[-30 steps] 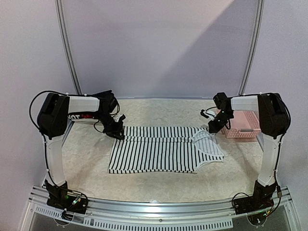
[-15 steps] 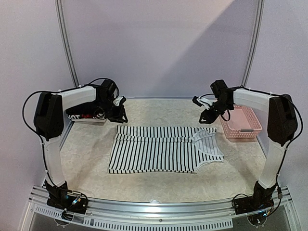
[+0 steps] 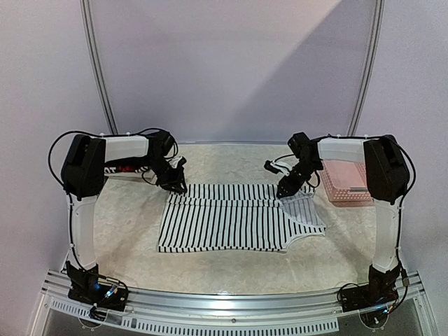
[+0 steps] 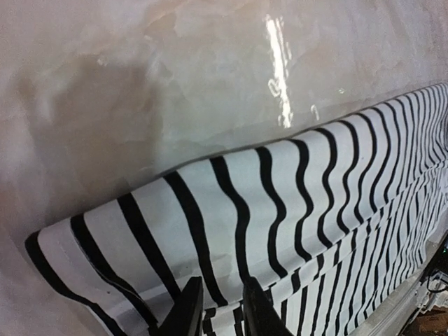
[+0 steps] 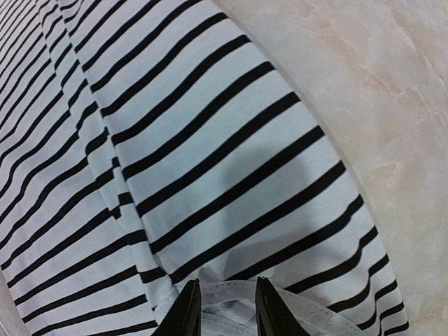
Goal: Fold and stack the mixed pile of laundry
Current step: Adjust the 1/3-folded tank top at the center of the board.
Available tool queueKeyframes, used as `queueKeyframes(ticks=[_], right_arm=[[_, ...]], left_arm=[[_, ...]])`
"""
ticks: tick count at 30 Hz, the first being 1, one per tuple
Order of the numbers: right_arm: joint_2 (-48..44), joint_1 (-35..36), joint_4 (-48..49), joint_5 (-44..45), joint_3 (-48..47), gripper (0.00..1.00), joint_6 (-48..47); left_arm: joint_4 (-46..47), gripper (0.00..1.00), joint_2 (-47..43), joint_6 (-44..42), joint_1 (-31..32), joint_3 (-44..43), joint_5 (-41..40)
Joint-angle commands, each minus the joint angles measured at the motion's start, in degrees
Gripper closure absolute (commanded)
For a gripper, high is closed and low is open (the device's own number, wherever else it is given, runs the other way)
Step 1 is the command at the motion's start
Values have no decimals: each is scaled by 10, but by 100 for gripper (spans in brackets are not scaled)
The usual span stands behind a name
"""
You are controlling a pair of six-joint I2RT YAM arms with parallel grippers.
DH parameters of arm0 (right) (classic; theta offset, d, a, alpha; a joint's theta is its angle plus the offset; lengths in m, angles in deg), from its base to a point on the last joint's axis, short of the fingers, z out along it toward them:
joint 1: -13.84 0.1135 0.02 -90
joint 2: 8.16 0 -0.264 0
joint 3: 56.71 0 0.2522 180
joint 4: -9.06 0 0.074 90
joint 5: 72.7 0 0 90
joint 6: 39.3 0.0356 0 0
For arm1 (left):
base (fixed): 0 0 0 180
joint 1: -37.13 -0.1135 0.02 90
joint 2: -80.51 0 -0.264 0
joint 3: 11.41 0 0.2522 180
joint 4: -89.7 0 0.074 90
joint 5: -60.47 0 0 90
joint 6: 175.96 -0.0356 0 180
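Note:
A black-and-white striped tank top (image 3: 231,220) lies flat across the middle of the table, with a fold line running along its far part. One other piece of the mixed laundry pile, black with white and red lettering, shows at the far left behind my left arm. My left gripper (image 3: 176,186) is down at the top's far left corner. In the left wrist view its jaws (image 4: 220,308) stand a little apart, tips on the striped cloth (image 4: 280,196), with nothing pinched. My right gripper (image 3: 285,191) is at the far right corner by the neckline. Its jaws (image 5: 225,308) are open over the striped cloth (image 5: 210,140) and a white dotted trim.
A pink perforated basket (image 3: 348,187) stands at the far right of the table, just right of the right gripper. Pale marbled tabletop (image 3: 126,224) surrounds the tank top. A metal rail runs along the near edge by the arm bases.
Both grippers rose off the far edge of the tank top half a second ago and have come back down onto it. The right one now sits further left. The top has not moved.

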Motion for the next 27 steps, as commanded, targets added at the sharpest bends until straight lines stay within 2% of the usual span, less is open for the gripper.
queueKeyframes(ticks=[1, 15, 19, 27], right_arm=[[1, 21, -24, -28, 15, 74, -23], [-65, 32, -8, 4, 142, 76, -56], [-78, 33, -10, -1, 140, 76, -57], [-184, 40, -39, -24, 135, 72, -103]], left_arm=[[-18, 78, -25, -13, 2, 34, -1], [-18, 76, -109, -33, -2, 162, -32], [-30, 76, -121, -40, -5, 162, -44], [-44, 76, -178, -56, -5, 141, -54]])
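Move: The tank top's middle lies about 11 cm back and 15 cm to the right of the left hand, and some 10 cm back and 13 cm to the left of the right hand, about 2 cm lower than both. Its folded far strip is centred 14 cm right of the left hand, 1 cm back. The basket stands about 18 cm to the right of the right hand and 4 cm farther out. Both hands dip, draw back some 7 cm dragging the tank top, left hand also drifting left, then rise. ##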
